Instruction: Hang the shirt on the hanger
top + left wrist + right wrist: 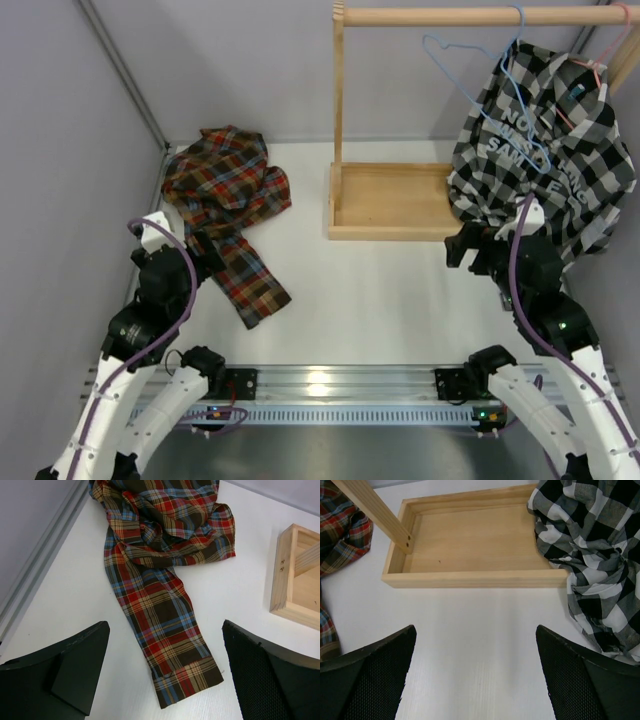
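The plaid shirt (228, 185) lies crumpled at the table's back left, one sleeve (250, 280) stretched toward the front. In the left wrist view that sleeve (160, 625) runs down between my fingers, its cuff (187, 680) flat on the table. My left gripper (208, 255) (165, 625) hangs open above the sleeve, holding nothing. The light-blue wire hanger (455, 76) hangs from the wooden rod (450, 16) at the back right, partly in front of another shirt. My right gripper (470, 250) (475, 630) is open over bare table before the rack's base.
A black-and-white checked shirt (545, 140) (600, 555) hangs on a pink-red hanger (600, 66) at the rod's right end and drapes onto the table. The rack's wooden base tray (390, 200) (470, 545) stands mid-back. Grey walls close in left and behind.
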Controlling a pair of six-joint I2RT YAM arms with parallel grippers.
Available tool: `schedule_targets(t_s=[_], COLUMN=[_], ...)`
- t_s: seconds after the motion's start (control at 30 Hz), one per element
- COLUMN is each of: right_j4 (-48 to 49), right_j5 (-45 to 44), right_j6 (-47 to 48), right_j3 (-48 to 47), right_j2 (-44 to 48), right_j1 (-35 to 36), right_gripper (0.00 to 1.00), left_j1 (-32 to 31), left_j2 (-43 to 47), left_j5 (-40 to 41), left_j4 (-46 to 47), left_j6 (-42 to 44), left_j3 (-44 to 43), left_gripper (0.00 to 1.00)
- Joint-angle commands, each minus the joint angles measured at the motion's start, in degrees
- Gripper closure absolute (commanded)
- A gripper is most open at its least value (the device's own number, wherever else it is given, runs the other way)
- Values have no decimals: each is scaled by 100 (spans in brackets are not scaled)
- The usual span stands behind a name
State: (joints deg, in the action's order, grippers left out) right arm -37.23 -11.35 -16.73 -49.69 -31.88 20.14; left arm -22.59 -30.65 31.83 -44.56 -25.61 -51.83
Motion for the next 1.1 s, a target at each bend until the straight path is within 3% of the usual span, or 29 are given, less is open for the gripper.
schedule_targets(t_s=[0.0,0.2,0.37,0.43,0.5,0.57,0.63,0.7,0.93,1.07], right_j4=[454,559,831,919,946,981,999,999,1051,1060], right_j5=[54,282,1056,1100,1363,1460,1575,1706,2023,2120], right_j6=[3,3,-14,-67,-85,-93,-102,-137,-216,-181], right_j3=[-14,100,258,285,258,206,206,205,363,460], right_j2=[120,164,-11,-108,-169,-178,-161,-126,-20,-125], right_j1=[69,69,69,69,78,69,69,69,78,69], right_gripper=[1,1,0,1,1,0,0,0,1,0], left_j1=[0,0,0,9,262,788,2026,2800,2944,2910], left_j2=[-90,-379,-1266,-1670,-2311,-2977,-3410,-4288,-7942,-8816], left_j5=[77,-344,-424,-100,164,-149,-1543,-2188,-1865,-2076], left_j4=[254,237,455,666,991,1088,1764,2238,2556,2715], left_j6=[-6,-93,-1033,-1411,-1517,-1657,-1798,-1834,-1044,-885], left_j3=[-2,-125,-494,-678,-932,-1109,-1039,-1161,-3472,-4263], left_gripper=[2,2,2,2,2,2,2,2,2,2])
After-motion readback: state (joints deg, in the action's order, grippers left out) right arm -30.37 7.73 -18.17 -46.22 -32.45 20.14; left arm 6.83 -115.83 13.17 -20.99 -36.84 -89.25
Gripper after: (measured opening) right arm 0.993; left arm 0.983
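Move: The bunched plaid shirt lies about 28 cm ahead of the left hand, its middle some 3 cm to the left and roughly 22 cm below. The sleeve's cuff end trails back from the heap to nearly level with this hand, about 9 cm to its right, and the left end of the stand's wooden tray is around 22 cm ahead and 27 cm right. From the right hand the shirt is some 27 cm ahead and 55 cm left, also about 22 cm lower. The left hand, fingers wide open throughout, first eases a few centimetres to the right, then speeds up and reaches about 31 cm forward, down some 18 cm and a little left onto the left side of the bunched plaid shirt, tipping its fingers about 20 degrees further down and turning about as much counter-clockwise, its left side dropping. Meanwhile the right hand, also open and empty, drifts about 6 cm left over bare table and turns counter-clockwise. ##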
